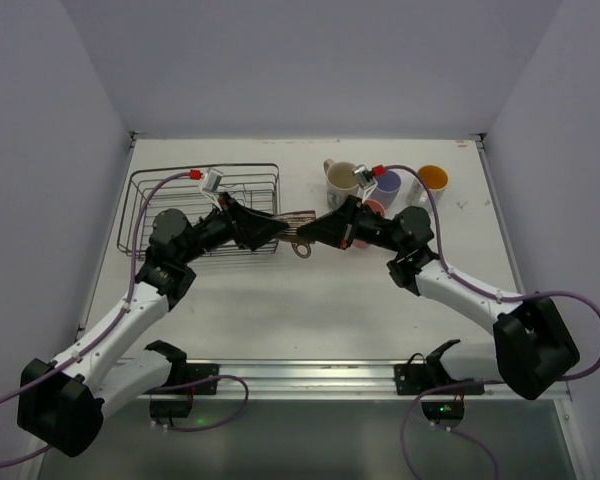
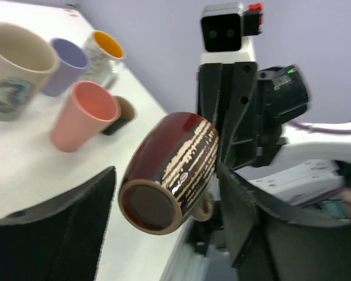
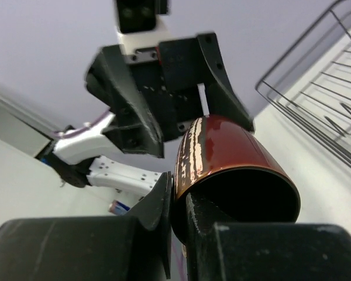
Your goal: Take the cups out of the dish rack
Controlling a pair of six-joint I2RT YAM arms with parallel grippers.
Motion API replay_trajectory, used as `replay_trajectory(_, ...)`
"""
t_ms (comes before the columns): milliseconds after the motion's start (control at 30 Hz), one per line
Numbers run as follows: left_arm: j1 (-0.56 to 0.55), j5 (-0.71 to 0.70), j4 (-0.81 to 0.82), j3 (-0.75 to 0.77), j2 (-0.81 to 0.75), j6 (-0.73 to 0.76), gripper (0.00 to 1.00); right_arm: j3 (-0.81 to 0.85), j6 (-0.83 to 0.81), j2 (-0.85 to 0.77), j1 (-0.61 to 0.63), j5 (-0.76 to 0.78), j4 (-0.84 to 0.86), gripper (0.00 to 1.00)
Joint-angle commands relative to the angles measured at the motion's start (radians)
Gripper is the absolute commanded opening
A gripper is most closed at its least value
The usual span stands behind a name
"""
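A glossy brown cup (image 1: 302, 232) with cream streaks hangs on its side in the air between my two grippers, right of the dish rack (image 1: 140, 215). My right gripper (image 3: 180, 193) is shut on the brown cup's rim (image 3: 234, 158), one finger inside and one outside. My left gripper (image 2: 164, 175) is open around the cup's base (image 2: 169, 170), with a gap showing at its left finger (image 2: 93, 205). A cream printed mug (image 1: 341, 182), a lavender tumbler (image 1: 387, 184), a salmon-pink tumbler (image 1: 376, 208) and a pale mug with an orange inside (image 1: 432, 180) stand at the back right.
The wire rack (image 3: 316, 99) lies just beyond the cup in the right wrist view. In the left wrist view the unloaded cups stand close together: the cream mug (image 2: 17, 70), the lavender tumbler (image 2: 67, 64), the pink tumbler (image 2: 85, 114) and the orange-lined mug (image 2: 105, 50). Both arms meet mid-table.
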Motion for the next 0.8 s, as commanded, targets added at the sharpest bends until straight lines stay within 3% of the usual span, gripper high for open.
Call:
replay_trajectory(0,-0.003,-0.120,-0.183,0.103,-0.043,0.165,0.80,0.054,-0.151,-0.081,0.009,0.070,-0.166,0.00)
replay_trajectory(33,-0.003,-0.163,-0.300,0.152,-0.049,0.200,0.89,0.065,-0.193,-0.100,0.011,0.096,-0.311,0.00)
replay_trajectory(167,-0.001,-0.320,-0.438,0.201,-0.097,0.306,0.99,0.106,-0.336,-0.168,0.011,0.182,-0.535,0.00)
replay_trajectory(333,-0.001,-0.423,-0.539,0.215,-0.126,0.394,1.00,0.196,-0.506,-0.161,0.009,0.308,-0.804,0.00)
replay_trajectory(367,-0.001,-0.444,-0.586,0.215,-0.129,0.409,1.00,0.226,-0.546,-0.147,0.011,0.340,-0.943,0.00)
replay_trajectory(567,-0.001,-0.608,-0.734,0.189,-0.138,0.501,1.00,0.459,-0.756,0.049,0.023,0.562,-1.321,0.00)
replay_trajectory(767,-0.001,-0.701,-0.800,0.172,-0.157,0.532,1.00,0.660,-0.845,0.252,0.088,0.736,-1.501,0.00)
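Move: The right hand has the brown mug's rim, its middle about 4 cm to the left; open table for it lies roughly 19 cm ahead, 5 right and 30 below. The pink cup stands about 22 ahead and 16 right, the beige mug 37 ahead and 11 right, both some 27 lower. From the left hand the brown mug is about 3 cm right, while the clear glass lies 20 ahead, 5 left and 26 below. Down and forward, some 11 cm each way and gathering pace, the right hand carries the brown mug towards the open table beside the pink cup, still pinching its rim and swinging its fingers well downward. The left hand opens fully and backs off about 10 cm leftward from the mug, first rising slightly, then sinking, its fingers dipping and turning counter-clockwise towards the clear glass. ##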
